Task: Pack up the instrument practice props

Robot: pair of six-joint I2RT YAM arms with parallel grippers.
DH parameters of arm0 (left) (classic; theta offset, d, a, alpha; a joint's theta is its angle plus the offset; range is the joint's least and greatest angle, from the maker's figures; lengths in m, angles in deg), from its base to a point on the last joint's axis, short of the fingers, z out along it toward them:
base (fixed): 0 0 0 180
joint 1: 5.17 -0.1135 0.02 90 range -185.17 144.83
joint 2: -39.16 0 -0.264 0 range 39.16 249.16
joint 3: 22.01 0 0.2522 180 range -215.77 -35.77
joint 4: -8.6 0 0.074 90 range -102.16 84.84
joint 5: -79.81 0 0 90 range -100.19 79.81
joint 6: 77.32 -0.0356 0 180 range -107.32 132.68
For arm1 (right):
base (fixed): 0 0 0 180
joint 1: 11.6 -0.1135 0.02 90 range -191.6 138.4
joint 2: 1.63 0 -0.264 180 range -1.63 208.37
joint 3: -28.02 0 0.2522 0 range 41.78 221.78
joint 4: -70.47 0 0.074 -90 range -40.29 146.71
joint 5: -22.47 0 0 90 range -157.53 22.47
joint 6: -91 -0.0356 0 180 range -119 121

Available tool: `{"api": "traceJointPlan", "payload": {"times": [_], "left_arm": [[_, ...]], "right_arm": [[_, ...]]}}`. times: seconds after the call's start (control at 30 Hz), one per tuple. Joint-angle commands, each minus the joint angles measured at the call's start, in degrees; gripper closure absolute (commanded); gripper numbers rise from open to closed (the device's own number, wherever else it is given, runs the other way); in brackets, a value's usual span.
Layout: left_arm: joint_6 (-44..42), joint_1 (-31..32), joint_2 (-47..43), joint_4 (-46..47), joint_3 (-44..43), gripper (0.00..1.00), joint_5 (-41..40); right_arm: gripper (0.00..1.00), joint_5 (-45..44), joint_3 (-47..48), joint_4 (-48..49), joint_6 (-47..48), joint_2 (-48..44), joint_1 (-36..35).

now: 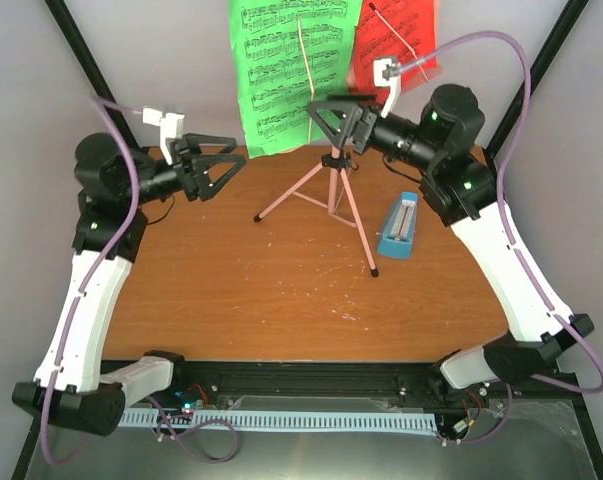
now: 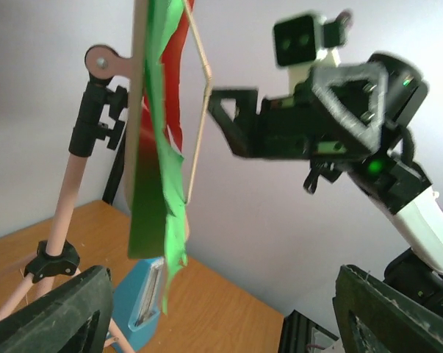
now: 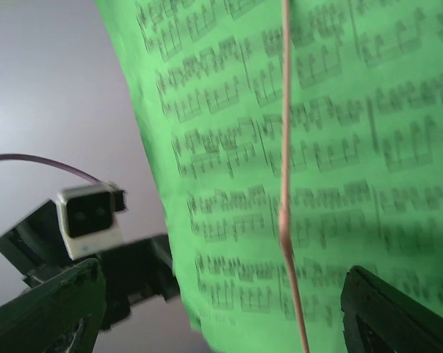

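A pink tripod music stand (image 1: 333, 195) rises at the back of the table, carrying a green sheet-music page (image 1: 281, 70) and a red page (image 1: 396, 40). A pink wire arm (image 3: 286, 184) lies across the green page (image 3: 317, 184). The blue metronome (image 1: 399, 227) sits right of the tripod's feet. My right gripper (image 1: 321, 125) is open at the green page's lower right corner, with the page filling the view ahead of its fingers (image 3: 397, 316). My left gripper (image 1: 226, 172) is open to the left of the stand, holding nothing. It sees the green page (image 2: 159, 147) edge-on, the stand's pole (image 2: 70, 184) and the metronome (image 2: 140, 301).
The wooden table (image 1: 231, 290) is backed by a grey wall. Black frame posts (image 1: 81, 50) slant up at both back corners. A perforated cable tray (image 1: 281, 418) runs along the near edge between the arm bases. The right gripper (image 2: 294, 125) hangs across from the left wrist camera.
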Motion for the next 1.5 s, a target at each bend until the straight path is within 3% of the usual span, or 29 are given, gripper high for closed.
{"api": "traceJointPlan", "payload": {"times": [0.0, 0.23, 0.47, 0.63, 0.73, 0.83, 0.97, 1.17, 1.33, 1.47], "left_arm": [[-6.1, 2.0, 5.3, -11.5, -7.9, 0.18, -1.6], [-6.8, 3.2, 9.4, -12.1, -11.2, 0.31, -2.2], [-6.4, 3.6, 12.4, -11.1, -14.0, 0.51, -0.8], [-4.8, 4.0, 14.6, -10.0, -15.0, 0.74, 0.8], [-5.2, 4.2, 14.5, -10.2, -15.4, 0.75, 0.2], [-4.0, 4.2, 14.3, -8.7, -15.3, 0.65, 0.8], [-3.4, 4.5, 15.2, -8.4, -16.0, 0.65, 1.4], [-3.5, 4.6, 15.6, -8.3, -16.5, 0.80, 1.7], [-3.6, 4.6, 15.0, -8.1, -15.9, 0.99, 1.8], [-4.3, 4.6, 13.3, -7.9, -14.7, 1.00, 0.0]], "right_arm": [[0.15, 2.7, 10.5, -1.8, 1.5, 6.2, -0.6], [0.21, 4.8, 20.1, -3.2, 1.2, 13.3, -0.8], [0.32, 4.9, 25.8, -5.8, 3.3, 16.3, -0.9], [0.52, 3.6, 29.1, -7.9, 5.2, 18.1, -0.9], [0.62, 2.4, 30.1, -8.8, 6.3, 18.6, -0.8], [0.64, 1.7, 30.2, -8.8, 6.8, 19.0, -0.9], [0.63, 1.0, 31.5, -9.6, 7.2, 19.8, -0.9], [0.66, -0.2, 31.7, -9.8, 7.3, 20.7, -1.0], [0.95, -0.9, 31.6, -9.2, 7.4, 21.1, -1.2], [0.97, -1.0, 30.6, -8.0, 7.8, 20.7, -1.3]]}}
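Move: The green sheet's lower left corner hangs about 5 cm ahead of the left gripper, 4 cm to its right and nearly level with it. For the right gripper, the middle of the pink retaining rod across that sheet is roughly 5 cm ahead, 3 cm left and 2 cm above; the red sheet lies some 12 cm ahead and 15 cm right, about level. The metronome stands on the table about 8 cm ahead of the right gripper, 19 cm to its right and 50 cm below. Bring the left gripper forward about 5 cm and a little right to the green sheet's lower left corner, tipping slightly down, then shut its open fingers to pinch the paper there. Meanwhile reach the right gripper some 5 cm forward, also left and up, first along all three, later mostly forward, and close it on the pink rod near its free end. ##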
